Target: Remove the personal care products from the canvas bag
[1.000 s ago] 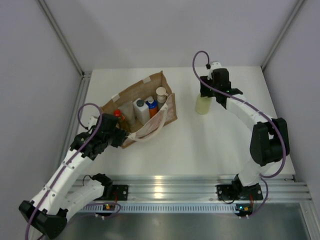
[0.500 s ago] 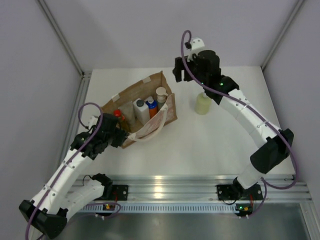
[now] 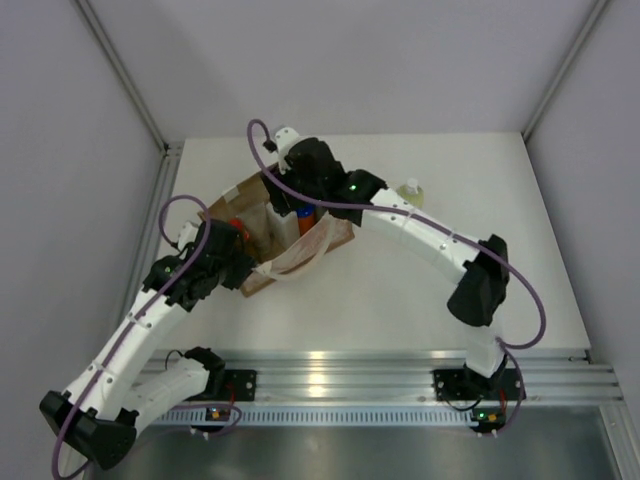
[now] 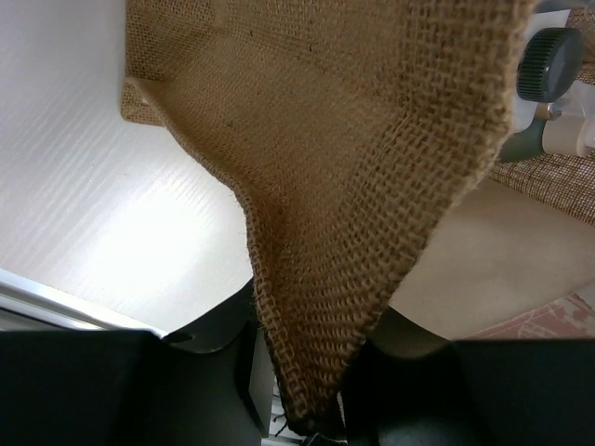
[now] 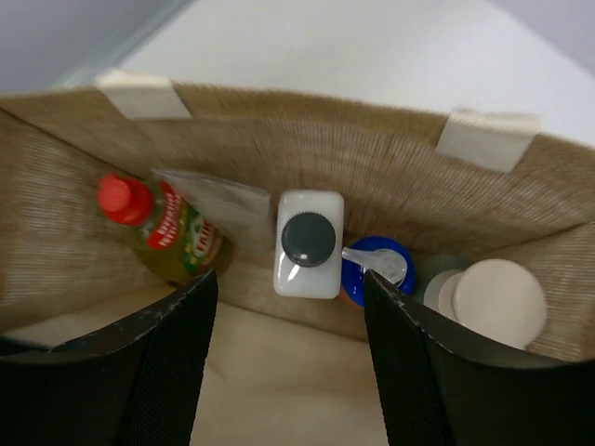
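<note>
The brown canvas bag [image 3: 305, 248] stands open left of centre. My left gripper [image 3: 238, 268] is shut on its near left edge, with jute weave [image 4: 316, 279] pinched between the jaws. My right gripper [image 5: 288, 372] hangs open above the bag's mouth, holding nothing. Below it stand a white bottle with a dark cap [image 5: 309, 243], a yellow bottle with a red cap [image 5: 158, 228], an orange bottle with a blue top and a clear nozzle [image 5: 376, 265] and a beige pump top [image 5: 497, 302]. A pale yellow-green bottle [image 3: 411, 195] stands on the table right of the bag, partly behind the right arm.
The right arm [image 3: 420, 230] stretches across the table's middle from the right. Grey walls and frame posts [image 3: 125, 75] close in the table on three sides. An aluminium rail [image 3: 330, 375] runs along the near edge.
My right arm left the pale bottle standing on the table, rose and swung left over the bag's opening. The left gripper stays on the bag's edge.
</note>
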Motion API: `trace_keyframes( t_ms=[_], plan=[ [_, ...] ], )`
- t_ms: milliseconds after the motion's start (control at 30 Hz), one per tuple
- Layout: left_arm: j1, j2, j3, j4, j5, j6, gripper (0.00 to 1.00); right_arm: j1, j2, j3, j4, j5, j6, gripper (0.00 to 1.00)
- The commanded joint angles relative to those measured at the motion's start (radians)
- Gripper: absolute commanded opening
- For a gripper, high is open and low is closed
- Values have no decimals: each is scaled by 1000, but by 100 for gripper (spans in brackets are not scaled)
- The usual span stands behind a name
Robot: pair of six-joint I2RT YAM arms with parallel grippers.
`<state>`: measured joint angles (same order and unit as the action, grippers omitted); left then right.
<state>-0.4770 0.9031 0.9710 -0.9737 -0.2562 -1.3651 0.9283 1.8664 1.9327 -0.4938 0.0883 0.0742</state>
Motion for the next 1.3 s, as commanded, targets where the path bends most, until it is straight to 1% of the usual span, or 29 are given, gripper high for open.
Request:
trace_keyframes(
  t_ms=[0, 67, 200, 400, 533, 767, 900, 1067, 1267],
  plan=[
    [0, -12, 31, -23, -25, 20, 33, 14, 115, 126, -159, 37, 21, 61],
    [0, -15, 22, -23, -17, 20, 32, 14, 145, 164, -180, 48, 19, 60],
    [0, -21, 3, -23, -3, 21, 30, 14, 180, 181, -190, 54, 12, 59],
    [-2, -36, -26, -23, 17, 20, 29, 14, 226, 178, -200, 54, -2, 58],
    [0, -38, -23, -23, 18, 27, 30, 10, 266, 204, -200, 59, -13, 58],
    [0, -30, -11, -23, 23, 38, 31, -11, 345, 282, -198, 50, -27, 63],
    [0, -29, -11, -23, 23, 41, 31, -26, 381, 325, -198, 18, -28, 63],
    [-2, -32, -3, -23, 15, 46, 32, -37, 431, 338, -196, -28, -39, 62],
    [-2, -33, 6, -23, 6, 52, 33, -37, 467, 347, -192, -18, -44, 58]
  ],
)
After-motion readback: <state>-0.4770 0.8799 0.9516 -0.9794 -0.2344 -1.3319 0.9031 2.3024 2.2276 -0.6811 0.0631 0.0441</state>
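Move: The white bottle with the dark cap is about 5 cm ahead of my right hand, 4 cm to its left and some 18 cm below. Beside it in the bag, the clear pouch stands about 6 cm farther left and the blue-capped bottle about 4 cm to the right and 2 cm farther out. From my left hand, still holding the bag's near rim, the white bottle lies about 10 cm ahead, 7 cm right and 8 cm below. Down into the canvas bag I lower my right hand some 15 cm, checking briefly about two-thirds of the way, while easing it about 5 cm forward and left onto the white bottle. The fingers tip more steeply down, roughly 20 degrees, and stay open, coming either side of the bottle just behind its cap. My left hand keeps its hold on the near rim. ##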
